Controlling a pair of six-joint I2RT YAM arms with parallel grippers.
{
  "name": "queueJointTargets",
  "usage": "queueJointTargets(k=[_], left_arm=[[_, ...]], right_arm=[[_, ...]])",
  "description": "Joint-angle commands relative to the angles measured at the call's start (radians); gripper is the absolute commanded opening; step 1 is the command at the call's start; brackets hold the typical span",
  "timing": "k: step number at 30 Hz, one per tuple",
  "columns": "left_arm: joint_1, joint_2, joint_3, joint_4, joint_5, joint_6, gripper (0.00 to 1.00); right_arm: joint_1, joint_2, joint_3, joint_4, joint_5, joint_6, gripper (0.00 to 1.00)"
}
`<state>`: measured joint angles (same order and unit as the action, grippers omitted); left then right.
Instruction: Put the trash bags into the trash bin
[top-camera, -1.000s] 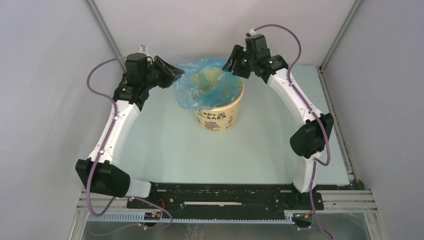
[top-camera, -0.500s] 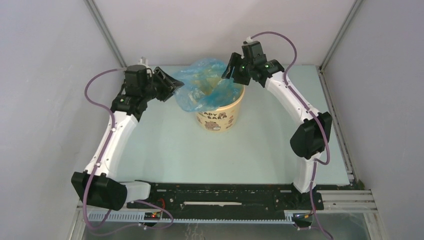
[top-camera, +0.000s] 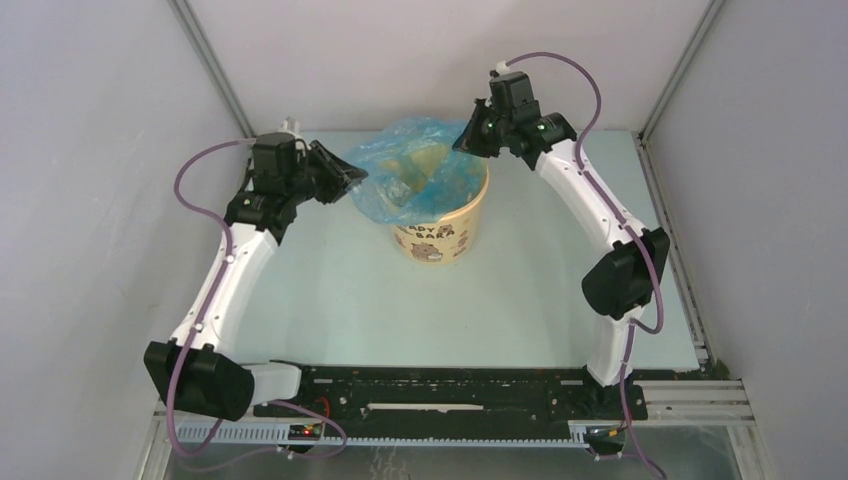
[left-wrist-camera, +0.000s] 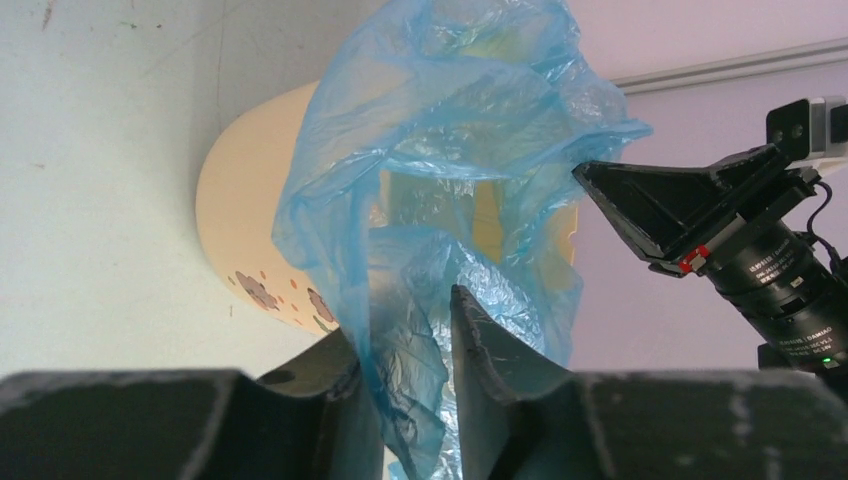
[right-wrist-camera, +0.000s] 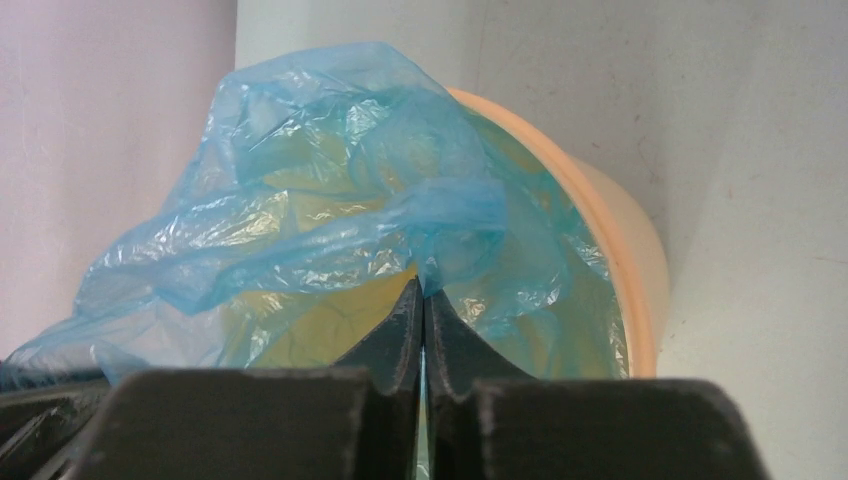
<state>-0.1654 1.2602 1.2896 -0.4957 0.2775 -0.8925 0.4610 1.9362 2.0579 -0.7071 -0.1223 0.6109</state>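
Observation:
The pale-yellow trash bin (top-camera: 440, 235) stands upright at the table's middle back, with brown lettering on its side. The light-blue trash bag (top-camera: 410, 175) is draped over its mouth and bulges above the rim. My left gripper (top-camera: 355, 178) is at the bag's left edge. In the left wrist view its jaws (left-wrist-camera: 400, 312) stand apart, with loose bag film (left-wrist-camera: 450, 150) hanging between them in front of the bin (left-wrist-camera: 250, 230). My right gripper (top-camera: 462, 140) is at the bin's back right. Its tips (right-wrist-camera: 423, 290) are shut and pinch a gathered fold of the bag (right-wrist-camera: 330, 200) above the bin's rim (right-wrist-camera: 620, 250).
Grey walls enclose the pale-green table (top-camera: 330, 290) on three sides. The back wall is close behind the bin. A black rail (top-camera: 450, 385) with both arm bases runs along the near edge.
The right gripper was open and has closed on the bag's edge at the back right. The left jaws widened and then narrowed around the film.

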Motion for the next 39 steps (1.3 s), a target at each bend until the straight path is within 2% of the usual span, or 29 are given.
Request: queueJointTargets(k=[1,6,8,10,13,18,23,24,28,31,34,36,39], left_arm=[[-0.002,-0.006,-0.024,0.051,0.039,-0.014,0.28],[-0.002,0.001,-0.027,0.055,0.037,-0.010,0.12],[-0.002,0.008,-0.028,0.055,0.044,-0.010,0.04],[-0.002,0.011,-0.035,0.055,0.048,-0.010,0.01],[-0.002,0.007,-0.045,0.056,0.038,-0.006,0.00],[0.001,0.028,-0.005,0.051,0.063,-0.005,0.00],[-0.006,0.043,0.070,0.051,0.083,0.000,0.00],[-0.009,0.046,0.077,0.052,0.086,0.000,0.00],[-0.026,0.044,0.092,0.054,0.096,0.002,0.02],[-0.034,0.035,0.104,0.055,0.095,0.012,0.03],[-0.034,0.027,0.126,0.051,0.093,0.026,0.04],[-0.034,0.019,0.145,0.049,0.087,0.038,0.05],[-0.035,0.016,0.175,0.029,0.075,0.068,0.06]], right_arm=[[-0.018,-0.080,0.045,-0.045,-0.034,0.003,0.00],[-0.080,-0.119,0.072,-0.161,-0.092,-0.036,0.00],[-0.129,-0.117,0.108,-0.251,-0.154,-0.073,0.00],[-0.180,-0.113,0.126,-0.332,-0.284,-0.127,0.00],[-0.244,-0.126,0.103,-0.451,-0.382,-0.198,0.00],[-0.286,-0.207,-0.039,-0.442,-0.454,-0.261,0.00],[-0.287,-0.233,-0.038,-0.434,-0.403,-0.269,0.00],[-0.285,-0.227,-0.018,-0.446,-0.391,-0.269,0.03],[-0.256,-0.211,0.108,-0.505,-0.306,-0.283,0.25],[-0.204,-0.202,0.215,-0.550,-0.202,-0.309,0.46],[-0.135,-0.196,0.286,-0.559,-0.109,-0.340,0.60],[-0.089,-0.187,0.340,-0.564,-0.056,-0.354,0.67],[-0.033,-0.174,0.403,-0.560,-0.018,-0.366,0.70]])
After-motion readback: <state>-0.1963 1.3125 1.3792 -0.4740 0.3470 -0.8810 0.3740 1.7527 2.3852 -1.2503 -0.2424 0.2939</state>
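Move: The right hand already pinches the trash bag's edge above the bin. The bin's middle lies about 5 cm to its left, level with it fore and aft and 18 cm below; the bin's right rim is some 6 cm to its right, 9 cm lower. The bag's near-left edge hangs right between the left hand's half-open fingers, with the bin's middle about 9 cm ahead of that hand, 13 cm to its right and 20 cm below. Still pinching the bag, the right hand drags its edge to the right and back, over and past the bin's right rim, some 11 cm right and 8 cm back, tipping its fingers down. It then opens, lets go and climbs about 10 cm, drifting slightly left and tipping up again. The left fingers close on the bag edge between them; that hand stays nearly still at first, sinks a little, then lifts about 4 cm and eases right. ##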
